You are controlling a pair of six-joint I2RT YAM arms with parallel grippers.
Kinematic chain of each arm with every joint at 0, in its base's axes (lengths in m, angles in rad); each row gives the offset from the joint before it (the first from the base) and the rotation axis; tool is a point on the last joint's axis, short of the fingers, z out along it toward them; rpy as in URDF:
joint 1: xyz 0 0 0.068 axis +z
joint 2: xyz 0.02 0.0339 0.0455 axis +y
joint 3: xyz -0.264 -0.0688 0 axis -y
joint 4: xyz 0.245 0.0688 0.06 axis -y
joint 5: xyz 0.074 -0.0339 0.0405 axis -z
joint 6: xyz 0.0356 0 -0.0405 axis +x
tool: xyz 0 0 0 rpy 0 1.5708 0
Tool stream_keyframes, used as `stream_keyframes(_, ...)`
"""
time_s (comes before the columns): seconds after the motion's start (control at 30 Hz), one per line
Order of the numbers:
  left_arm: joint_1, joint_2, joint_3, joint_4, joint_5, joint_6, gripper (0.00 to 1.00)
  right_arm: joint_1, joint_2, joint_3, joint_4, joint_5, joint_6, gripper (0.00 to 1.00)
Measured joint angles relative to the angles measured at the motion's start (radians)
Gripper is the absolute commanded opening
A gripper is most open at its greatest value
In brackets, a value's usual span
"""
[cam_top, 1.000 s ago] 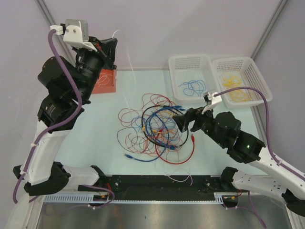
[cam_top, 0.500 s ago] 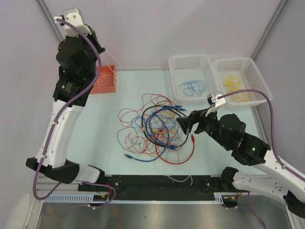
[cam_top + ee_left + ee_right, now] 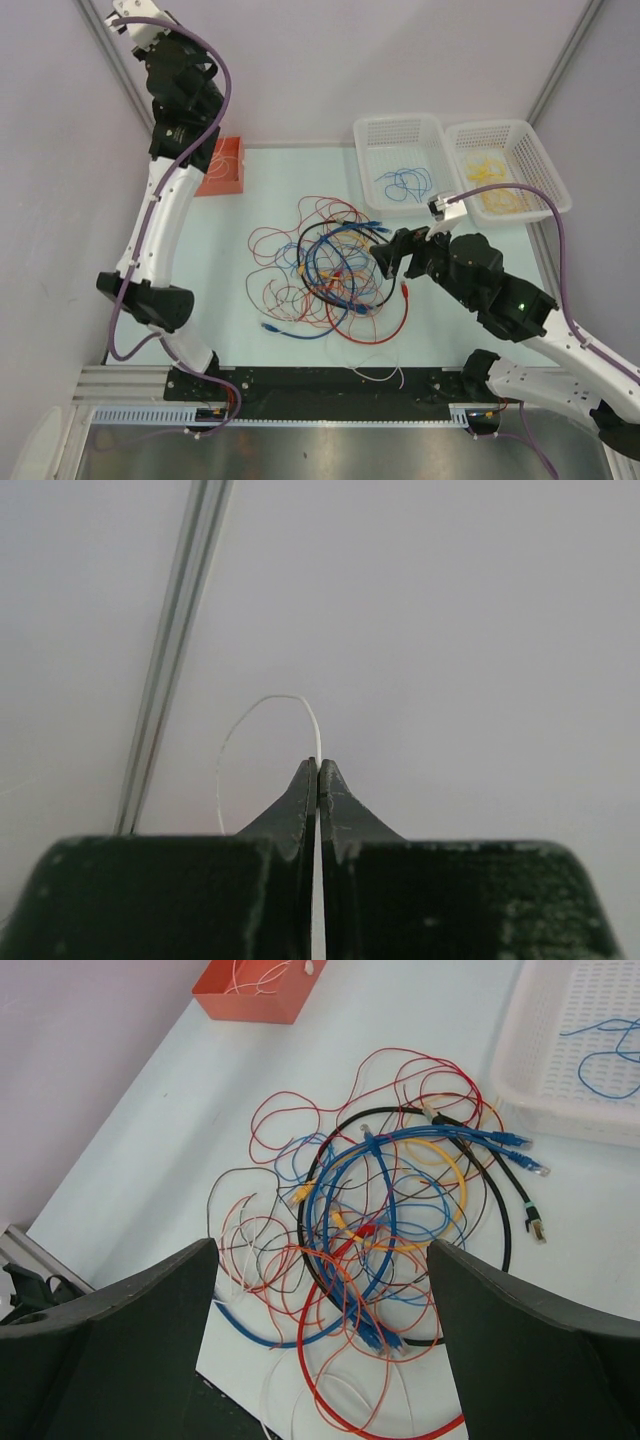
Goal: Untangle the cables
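The cables (image 3: 330, 270) lie in a tangled heap of red, blue, orange, yellow and black strands at the middle of the table, and they show again in the right wrist view (image 3: 390, 1200). My right gripper (image 3: 385, 255) hovers at the heap's right edge, and its fingers stand wide open with nothing between them (image 3: 320, 1248). The left arm (image 3: 180, 90) reaches high up at the back left. My left gripper (image 3: 317, 765) is shut on a thin white cable (image 3: 283, 697), which loops up against the wall above the fingertips.
An orange box (image 3: 220, 168) holding white wire sits at the back left of the table. Two white baskets stand at the back right: one (image 3: 395, 122) holds blue wires, the other (image 3: 512, 128) yellow ones. A loose pale wire (image 3: 375, 372) lies near the front edge.
The left arm has straightened and swung up toward the back-left corner with the white cable still pinched. The right arm has barely shifted.
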Motion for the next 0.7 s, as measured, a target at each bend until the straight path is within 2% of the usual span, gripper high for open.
stream_keyframes(0.3, 0.038, 0.196, 0.203, 0.077, -0.156, 0.052, 0.0, -0.097, -0.068, -0.026, -0.01, -0.053, 0.007, 0.91)
stream_keyframes(0.7, 0.135, 0.264, 0.226, 0.081, -0.187, 0.01, 0.0, -0.122, -0.075, -0.049, -0.01, -0.048, -0.007, 0.92)
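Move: The left hand, shut on a white cable, is high up and bound for the red bin, about 12 cm ahead, 6 cm to its left and some 56 cm below. From the same hand, the cable tangle lies roughly 15 cm back, 24 cm to the right and 58 cm down; the white basket with the blue cable is 11 cm ahead and 46 cm to the right, 56 cm down. From the right hand the red bin is about 37 cm ahead, 44 cm left and 28 cm below. Keeping the white cable pinched between its shut fingers, the left hand carries it about 7 cm left and 5 cm forward to come more squarely over the red bin, swinging some 15 degrees counter-clockwise and, after a level start, sinking about 3 cm. The right hand, empty and wide open, draws about 3 cm to its right, away from the tangle, touching nothing. ##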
